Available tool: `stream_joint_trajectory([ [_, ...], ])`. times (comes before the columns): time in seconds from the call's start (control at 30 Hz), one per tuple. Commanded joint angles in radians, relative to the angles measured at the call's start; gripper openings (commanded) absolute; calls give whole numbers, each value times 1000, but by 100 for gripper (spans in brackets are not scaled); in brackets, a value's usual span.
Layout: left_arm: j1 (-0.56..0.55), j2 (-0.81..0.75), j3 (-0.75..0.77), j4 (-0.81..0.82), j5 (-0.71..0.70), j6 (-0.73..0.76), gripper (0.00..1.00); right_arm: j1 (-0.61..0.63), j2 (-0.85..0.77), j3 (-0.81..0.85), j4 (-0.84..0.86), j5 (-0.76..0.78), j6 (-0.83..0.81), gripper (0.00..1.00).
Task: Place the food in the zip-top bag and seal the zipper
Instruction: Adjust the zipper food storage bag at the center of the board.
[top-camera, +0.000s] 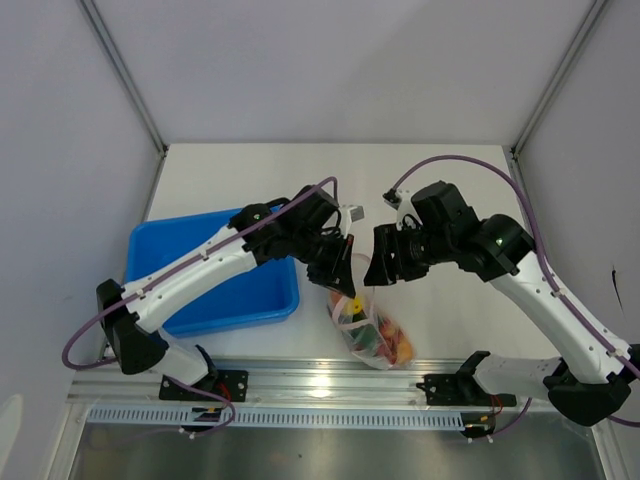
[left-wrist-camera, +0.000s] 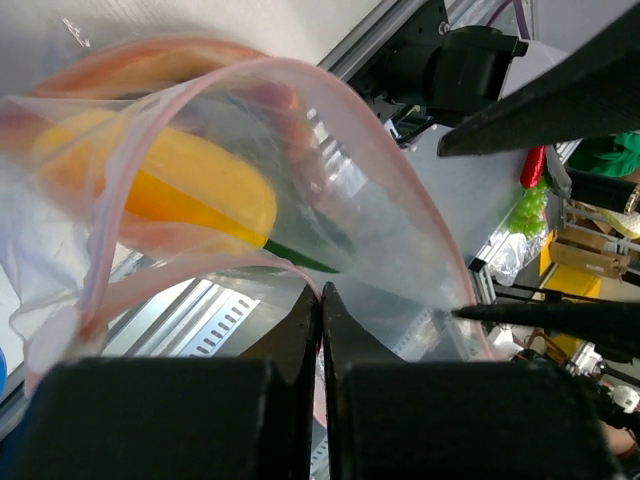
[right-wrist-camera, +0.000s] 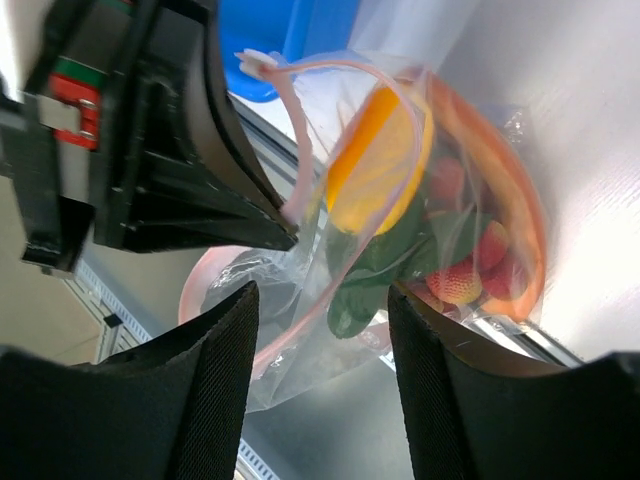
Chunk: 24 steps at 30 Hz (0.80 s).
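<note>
The zip-top bag (top-camera: 372, 352) hangs above the table's front edge with its mouth held up. My left gripper (top-camera: 340, 270) is shut on the bag's mouth edge, its jaws pinching the pink zipper (left-wrist-camera: 290, 62). Through the clear plastic shows the food (top-camera: 385, 335): a yellow-orange piece (right-wrist-camera: 375, 160), a green piece (right-wrist-camera: 370, 270), red strawberries (right-wrist-camera: 460, 280) and an orange wedge (right-wrist-camera: 500, 210). My right gripper (top-camera: 385, 262) is open just right of the mouth. Its fingers (right-wrist-camera: 215, 390) stand apart, with loose bag plastic and the zipper (right-wrist-camera: 290, 120) just beyond their tips, unsqueezed.
A blue tray (top-camera: 215, 290) sits on the white table to the left, under the left arm. A metal rail (top-camera: 330, 385) runs along the table's front edge just below the hanging bag. Grey walls close in the sides and back.
</note>
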Motion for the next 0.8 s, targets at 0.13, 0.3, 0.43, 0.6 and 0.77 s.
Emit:
stream_joint_trajectory([
  [0.13, 1, -116, -72, 72, -24, -21, 1, -2, -57, -32, 11, -29, -37, 58],
  [0.3, 24, -143, -92, 35, -91, -67, 1, -47, -92, -86, -23, 28, -67, 67],
  [0.43, 45, -118, -66, 31, -97, -69, 1, -61, -166, -103, -12, 13, -108, 80],
  [0.6, 47, -63, 28, -11, -92, -54, 0, -61, -194, -68, -23, -97, -142, 86],
  [0.77, 49, -32, 85, -38, -92, -55, 1, -59, -229, -51, 12, -243, -139, 85],
])
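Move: Just off the right fingertips is the bag's free rim, opposite the left hand's pinch: roughly 2 cm left, 1 cm back and 3 cm below the right hand; from the left hand it is about 5 cm right, 2 cm ahead and 1 cm up. The yellow food in the bag lies some 2 cm right of the left hand, level fore and aft and 8 cm below; the strawberries, about 9 cm right, 6 cm back, 16 cm below. Spreading its half-open fingers wide, the right hand draws off the free rim, first going some 3 cm right and dipping slightly, then pulling back about 3.5 cm and rising. Meanwhile the left hand keeps its pinch on the opposite rim, easing about 2.5 cm left, then roughly 2 cm forward, with a slight counter-clockwise turn. ##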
